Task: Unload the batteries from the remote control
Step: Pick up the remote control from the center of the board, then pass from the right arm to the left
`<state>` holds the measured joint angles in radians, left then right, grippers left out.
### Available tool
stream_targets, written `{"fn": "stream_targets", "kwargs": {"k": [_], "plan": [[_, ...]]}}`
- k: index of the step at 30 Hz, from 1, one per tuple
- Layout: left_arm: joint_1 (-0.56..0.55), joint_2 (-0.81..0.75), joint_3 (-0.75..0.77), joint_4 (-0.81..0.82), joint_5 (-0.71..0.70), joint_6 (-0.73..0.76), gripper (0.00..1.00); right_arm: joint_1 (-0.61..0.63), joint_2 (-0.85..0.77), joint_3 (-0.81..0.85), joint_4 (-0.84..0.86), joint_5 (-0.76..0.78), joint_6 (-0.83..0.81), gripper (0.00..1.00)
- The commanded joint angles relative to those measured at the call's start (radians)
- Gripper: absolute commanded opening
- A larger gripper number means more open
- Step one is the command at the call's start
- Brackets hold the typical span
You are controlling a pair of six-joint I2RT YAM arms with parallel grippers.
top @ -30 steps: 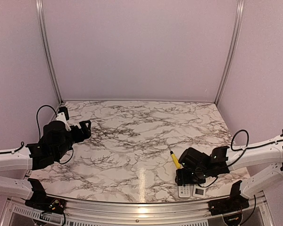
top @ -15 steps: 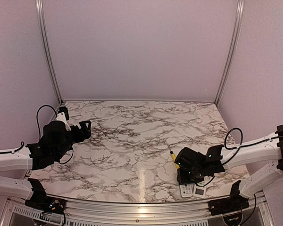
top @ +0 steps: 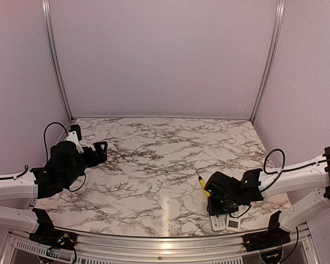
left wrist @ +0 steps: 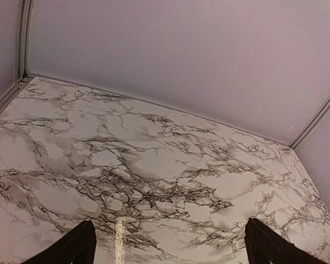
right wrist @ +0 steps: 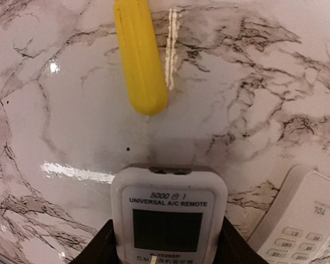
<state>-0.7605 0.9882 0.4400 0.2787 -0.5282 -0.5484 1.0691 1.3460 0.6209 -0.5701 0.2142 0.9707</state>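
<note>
In the right wrist view a white remote control (right wrist: pixel 169 217), with a dark screen and the print "UNIVERSAL A/C REMOTE", lies face up on the marble table. My right gripper (right wrist: pixel 165 247) is shut on it, one black finger against each long side. In the top view the right gripper (top: pixel 220 208) sits low over the remote near the table's front right edge. The batteries are hidden. At the left side, my left gripper (top: pixel 99 149) hangs above the table, open and empty, and its fingertips (left wrist: pixel 80 242) stand far apart.
A yellow-handled screwdriver (right wrist: pixel 138 55) lies just beyond the remote's top end; the screwdriver (top: pixel 204 187) is just beyond the right gripper. A second white remote (right wrist: pixel 300 220) lies close to the right of the held one. The table's front edge (top: pixel 170 235) is close by.
The right gripper has closed onto the remote's sides and shifted very slightly to the right. The left arm has not moved.
</note>
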Motion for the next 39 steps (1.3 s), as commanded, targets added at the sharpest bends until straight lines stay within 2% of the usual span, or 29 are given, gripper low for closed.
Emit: {"fn": "stream_targets", "kwargs": {"k": [1, 5, 9, 15, 20, 28, 33, 39], "plan": [[-0.003, -0.003, -0.013, 0.045, 0.082, 0.046, 0.99, 0.010, -0.073, 0.048, -0.052, 0.032, -0.001, 0.30], [-0.003, 0.005, -0.029, 0.110, 0.170, 0.071, 0.99, 0.010, -0.157, 0.083, -0.058, 0.069, -0.036, 0.27], [-0.003, 0.026, -0.020, 0.120, 0.186, 0.081, 0.99, 0.011, -0.227, 0.107, -0.025, 0.128, -0.078, 0.23], [-0.003, 0.046, -0.020, 0.166, 0.208, 0.090, 0.99, 0.006, -0.272, 0.105, 0.141, 0.140, -0.184, 0.18], [-0.003, 0.052, -0.051, 0.261, 0.238, 0.107, 0.99, -0.025, -0.251, 0.106, 0.328, 0.081, -0.305, 0.12], [-0.002, 0.093, -0.047, 0.286, 0.312, 0.101, 0.99, -0.068, -0.176, 0.068, 0.712, -0.049, -0.461, 0.00], [-0.002, 0.096, -0.045, 0.291, 0.393, 0.076, 0.99, -0.093, -0.127, 0.061, 0.867, -0.124, -0.502, 0.00], [-0.002, 0.080, -0.066, 0.332, 0.518, 0.076, 0.99, -0.106, -0.079, 0.098, 0.942, -0.189, -0.559, 0.00]]}}
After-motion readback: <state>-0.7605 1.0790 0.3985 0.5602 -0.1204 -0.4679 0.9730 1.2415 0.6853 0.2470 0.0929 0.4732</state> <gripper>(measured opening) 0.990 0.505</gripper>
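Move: The remote control is already between the right gripper's pads, still down at the table, its middle about 1 cm behind the hand point. From that gripper the yellow screwdriver lies roughly 13 cm ahead and 4 cm left, and the second remote about 8 cm right and 2 cm back, both 1 cm lower. From the left gripper, the remote control lies some 40 cm right, 16 cm back and 19 cm below. Keep the right gripper's pinch on the remote control and lift it off the table, up about 19 cm in all, soon carrying it left and forward too, towards the left gripper, while the wrist tips up and rolls its left side up. Ease the open left gripper some 7 cm right, turning it clockwise to face the remote control more. ##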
